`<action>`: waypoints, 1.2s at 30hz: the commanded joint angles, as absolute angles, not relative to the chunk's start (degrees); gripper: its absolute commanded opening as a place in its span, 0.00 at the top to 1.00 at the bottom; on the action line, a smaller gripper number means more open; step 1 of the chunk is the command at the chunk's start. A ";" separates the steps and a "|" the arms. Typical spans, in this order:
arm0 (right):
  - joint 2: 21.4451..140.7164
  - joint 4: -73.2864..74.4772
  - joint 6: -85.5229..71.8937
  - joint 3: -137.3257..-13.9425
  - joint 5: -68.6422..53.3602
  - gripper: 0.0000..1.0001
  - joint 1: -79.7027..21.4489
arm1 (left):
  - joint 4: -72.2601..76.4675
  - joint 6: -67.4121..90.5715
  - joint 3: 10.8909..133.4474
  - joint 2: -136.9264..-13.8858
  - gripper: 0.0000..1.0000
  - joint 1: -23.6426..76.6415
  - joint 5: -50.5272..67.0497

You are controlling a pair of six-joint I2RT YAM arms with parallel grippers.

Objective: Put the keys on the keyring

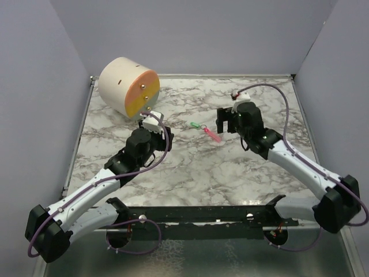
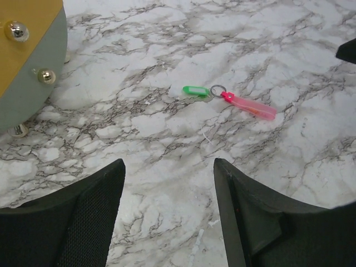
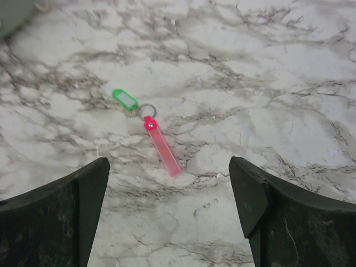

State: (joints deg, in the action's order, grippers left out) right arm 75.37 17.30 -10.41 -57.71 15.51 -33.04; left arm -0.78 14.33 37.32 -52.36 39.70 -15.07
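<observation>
The tiny green key [image 1: 195, 124] [image 2: 196, 90] [image 3: 125, 99] lies flat on the marble table, one end against the keyring [image 2: 217, 90] [image 3: 147, 110]. I cannot tell whether it is threaded on. The keyring's pink strip [image 1: 213, 134] [image 2: 250, 105] [image 3: 163, 147] trails away from the ring. My left gripper [image 1: 154, 120] [image 2: 169, 162] hovers to the left of them, open and empty. To their right, my right gripper [image 1: 225, 123] [image 3: 169, 160] stands wide open with only bare marble between its fingers. Neither gripper touches the key or the keyring.
A white cylinder [image 1: 128, 85] [image 2: 28, 61] with an orange and yellow face and metal studs lies on its side at the back left, close to the left gripper. Grey walls enclose the table on three sides.
</observation>
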 commanded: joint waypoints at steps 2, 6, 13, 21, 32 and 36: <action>61.00 -0.98 -19.51 -46.62 22.61 0.10 -33.05 | 3.89 17.71 38.14 -52.05 0.29 39.34 -16.65; 49.66 -8.66 -20.93 -36.07 20.75 0.10 -33.00 | 6.32 19.11 37.70 -52.86 0.01 39.46 -16.39; 37.34 -10.47 -18.23 -26.24 18.74 0.10 -33.05 | 12.78 22.95 36.61 -54.39 0.01 39.46 -20.40; 31.00 -8.81 -19.86 -21.66 18.22 0.10 -33.02 | 17.42 27.44 37.42 -57.09 0.01 39.74 -24.14; 37.44 -6.61 -16.37 -24.10 14.10 0.10 -32.99 | 23.86 27.33 34.88 -56.81 0.01 42.61 -18.85; 39.08 -4.52 -15.08 -25.30 14.24 0.10 -33.05 | 24.38 26.85 33.98 -55.60 0.01 42.71 -19.47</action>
State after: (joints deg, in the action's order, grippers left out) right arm 38.48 -6.37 -17.28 -22.55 15.49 -33.04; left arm 20.91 26.57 34.87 -57.63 42.41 -20.34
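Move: Below the open right hand, roughly 17 cm down on the marble, lies the keyring's pink strap, some 1 cm ahead and 3 cm to the left. Its ring is about 3 cm ahead and 6 cm left, with the green key tag some 4 cm ahead and 9 cm left. From the left hand, the pink strap is about 7 cm ahead, 12 cm right and 20 cm down. Backing away from the keyring, the right hand draws some 7 cm towards its base and 4 cm right; it first rises nearly 6 cm, then sinks most of that again, its fingers staying open and tipping up some 25 degrees before easing down slightly. The left hand opens from partly to fully, climbs about 4 cm while drifting right and a little forward, and rolls right side up. ##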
